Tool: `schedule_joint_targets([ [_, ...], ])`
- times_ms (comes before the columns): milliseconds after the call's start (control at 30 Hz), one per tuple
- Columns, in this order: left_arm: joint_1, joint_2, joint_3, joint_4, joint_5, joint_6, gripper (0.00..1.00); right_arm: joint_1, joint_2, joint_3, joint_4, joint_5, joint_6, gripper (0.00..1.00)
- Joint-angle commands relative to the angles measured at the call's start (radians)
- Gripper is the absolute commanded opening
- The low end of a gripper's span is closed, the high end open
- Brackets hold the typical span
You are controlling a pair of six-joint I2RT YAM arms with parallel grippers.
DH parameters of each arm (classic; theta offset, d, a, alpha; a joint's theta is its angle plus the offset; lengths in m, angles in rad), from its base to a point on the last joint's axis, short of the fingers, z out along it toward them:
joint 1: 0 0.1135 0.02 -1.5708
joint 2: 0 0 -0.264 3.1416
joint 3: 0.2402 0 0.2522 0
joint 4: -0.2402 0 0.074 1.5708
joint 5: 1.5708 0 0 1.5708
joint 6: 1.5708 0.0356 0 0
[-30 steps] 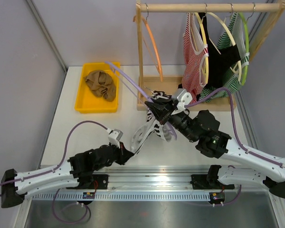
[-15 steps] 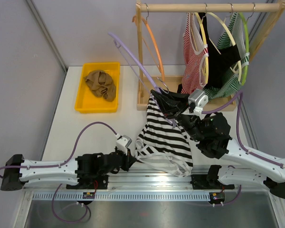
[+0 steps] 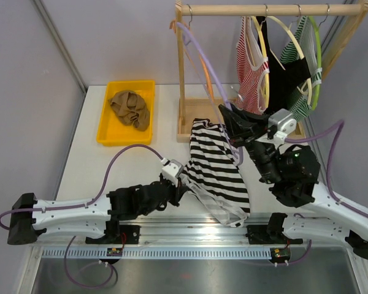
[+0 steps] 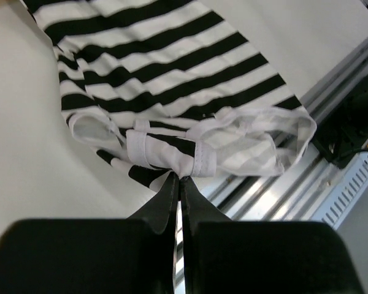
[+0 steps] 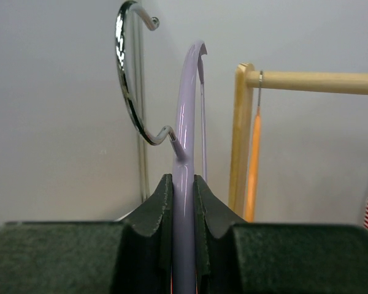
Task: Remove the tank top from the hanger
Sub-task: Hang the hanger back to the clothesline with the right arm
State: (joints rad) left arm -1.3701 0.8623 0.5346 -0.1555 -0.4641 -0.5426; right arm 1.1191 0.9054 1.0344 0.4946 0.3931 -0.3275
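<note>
The black-and-white striped tank top (image 3: 218,174) lies spread on the table between the arms. My left gripper (image 3: 184,179) is shut on its white-edged shoulder strap at the left edge; the left wrist view shows that strap (image 4: 172,160) pinched at the gripper (image 4: 179,177) tips. The right gripper (image 3: 232,122) is shut on the lilac hanger (image 3: 203,58), which slants up and left toward the rack. Its bar (image 5: 187,110) runs between the right gripper (image 5: 183,180) jaws, with the metal hook (image 5: 126,73) above. The top's far end lies close under the hanger; whether it still hangs on it is hidden.
A wooden rack (image 3: 270,10) at the back holds an orange hanger (image 3: 199,64) and red-striped (image 3: 248,79), black and green-striped garments. A yellow bin (image 3: 104,131) with a brown cloth sits at back left. A metal rail (image 3: 190,236) runs along the near edge.
The right gripper has carried the hanger up and right toward the rack. The left gripper has moved right with the strap, and the top has been drawn out and spread flatter.
</note>
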Motion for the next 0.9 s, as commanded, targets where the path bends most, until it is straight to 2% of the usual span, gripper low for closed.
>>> schedule_joint_targets([
  [0,0.072,0.078,0.082,0.106,-0.001,0.093,0.00,0.001,-0.097,0.085,-0.095,0.127,-0.022,0.00],
  [133,0.150,0.142,0.103,0.192,0.015,0.122,0.00,0.002,-0.172,0.144,-0.252,0.239,-0.010,0.00],
  [300,0.198,0.216,0.149,0.246,-0.065,0.159,0.00,0.001,-0.224,0.170,-0.404,0.314,0.027,0.00],
  [533,0.439,0.285,0.223,0.294,0.136,0.178,0.01,0.002,-0.197,0.188,-0.533,0.384,0.091,0.00],
  [600,0.480,0.314,0.276,0.275,0.166,0.191,0.02,0.002,-0.174,0.187,-0.551,0.401,0.102,0.00],
  [733,0.494,0.368,0.329,0.244,0.185,0.205,0.03,0.002,-0.120,0.202,-0.576,0.440,0.102,0.00],
  [800,0.496,0.379,0.331,0.238,0.186,0.201,0.07,0.002,-0.105,0.214,-0.577,0.441,0.100,0.00],
  [833,0.496,0.379,0.329,0.235,0.185,0.199,0.15,0.001,-0.090,0.219,-0.579,0.441,0.099,0.00],
  [867,0.496,0.376,0.327,0.231,0.185,0.196,0.33,0.002,-0.082,0.223,-0.579,0.444,0.097,0.00],
])
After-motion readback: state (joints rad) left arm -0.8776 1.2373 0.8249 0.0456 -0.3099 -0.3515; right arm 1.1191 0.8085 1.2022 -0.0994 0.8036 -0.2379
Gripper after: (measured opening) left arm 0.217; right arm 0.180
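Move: The free stretch of the clothesline rod, where the lilac hanger in the right hand belongs, is about 25 cm ahead of that hand, level sideways and some 10 cm higher. The orange hanger hangs about 22 cm ahead, 11 cm left; the red-striped top 22 cm ahead, 10 cm right. For the left hand, which holds the striped tank top's edge, the rack's front left corner lies 26 cm ahead, in line and 9 cm lower; the top's middle 12 cm ahead, 14 cm right. Rightward first, the right hand swings the lilac hanger some 13 cm away from the orange one, then sinks 7 cm while easing back left and slightly forward, turning clockwise and tipping down, grip kept. Meanwhile the left hand draws the tank top's held edge about 17 cm forward towards the rack corner, rising a little, and its shut fingers start opening at the end. ##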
